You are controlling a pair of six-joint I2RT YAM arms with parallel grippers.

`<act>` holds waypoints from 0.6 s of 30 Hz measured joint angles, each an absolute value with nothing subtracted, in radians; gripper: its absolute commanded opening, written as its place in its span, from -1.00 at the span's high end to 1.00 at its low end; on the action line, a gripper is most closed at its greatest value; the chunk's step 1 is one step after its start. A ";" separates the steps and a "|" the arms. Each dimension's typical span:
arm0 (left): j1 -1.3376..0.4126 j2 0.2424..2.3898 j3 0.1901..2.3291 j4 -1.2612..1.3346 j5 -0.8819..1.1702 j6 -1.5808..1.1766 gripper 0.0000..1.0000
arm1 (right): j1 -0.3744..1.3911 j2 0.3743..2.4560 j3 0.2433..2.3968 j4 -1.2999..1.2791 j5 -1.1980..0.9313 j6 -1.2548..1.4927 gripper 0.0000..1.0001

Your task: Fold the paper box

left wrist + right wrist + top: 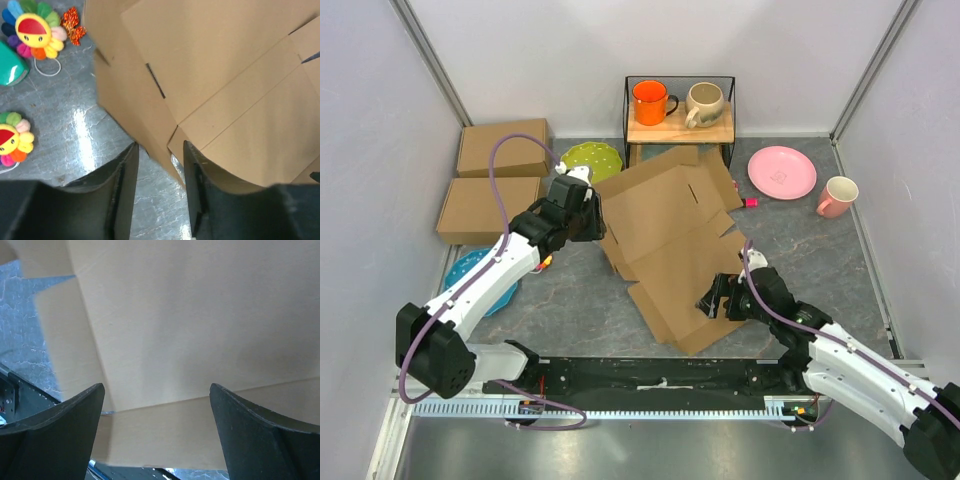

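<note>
The paper box (670, 240) is a large brown die-cut cardboard sheet, lying partly folded on the table's middle, with flaps raised at the back. My left gripper (592, 215) is at the sheet's left edge. In the left wrist view its jaws (160, 145) stand partly open, and the cardboard's (225, 75) lower edge crosses the gap at the fingertips, with bare table below. My right gripper (712, 298) hovers over the sheet's near right panel. Seen from the right wrist it (156, 386) is wide open, with the cardboard (175, 330) beyond its fingers and nothing between them.
Two ready-made brown boxes (503, 147) (488, 208) sit at the left, near a green plate (592, 158) and a teal plate (480, 275). A rack (680, 130) at the back carries an orange mug (650, 100) and a beige mug (705, 103). A pink plate (782, 172) and pink mug (837, 196) are at the right. Flower toys (35, 27) (12, 137) lie left of the sheet.
</note>
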State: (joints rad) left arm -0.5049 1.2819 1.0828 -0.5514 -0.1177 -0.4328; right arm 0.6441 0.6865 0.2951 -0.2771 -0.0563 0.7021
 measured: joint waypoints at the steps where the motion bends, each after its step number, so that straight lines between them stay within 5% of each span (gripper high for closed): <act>1: -0.503 1.285 1.082 -0.558 -0.118 -0.430 -0.18 | 0.656 0.698 0.295 -0.265 -0.055 0.704 -0.94; 5: -0.490 1.284 1.073 -0.571 -0.130 -0.432 -0.47 | 0.666 0.711 0.316 -0.271 -0.025 0.704 -0.96; 13: -0.466 1.191 1.003 -0.584 -0.181 -0.490 -0.42 | 0.666 0.714 0.556 -0.315 0.234 0.675 -0.96; 18: -0.491 1.015 0.884 -0.453 -0.039 -0.579 -0.42 | 0.633 0.833 0.693 -0.285 0.395 0.633 -0.96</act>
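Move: Beyond the right hand lies the spread paper box, its middle about 17 cm ahead, 8 cm left and 6 cm lower; the black-and-pink marker lies roughly 28 cm ahead and 10 cm right. From the left hand the box's middle is some 4 cm ahead, 16 cm right and 15 cm down. One flower toy lies about 18 cm left, level with the left hand, another 11 cm ahead and 11 cm left. Rising about 14 cm off the near end of the box, the right hand swings forward 10 cm and slightly right over it, its wide-open fingers tipping up and turning clockwise some 20 degrees. The left hand opens its fingers beside the box's left edge, dips slightly while easing 3 cm left, then draws right again, back and up a few centimetres, its left side rolling down. ##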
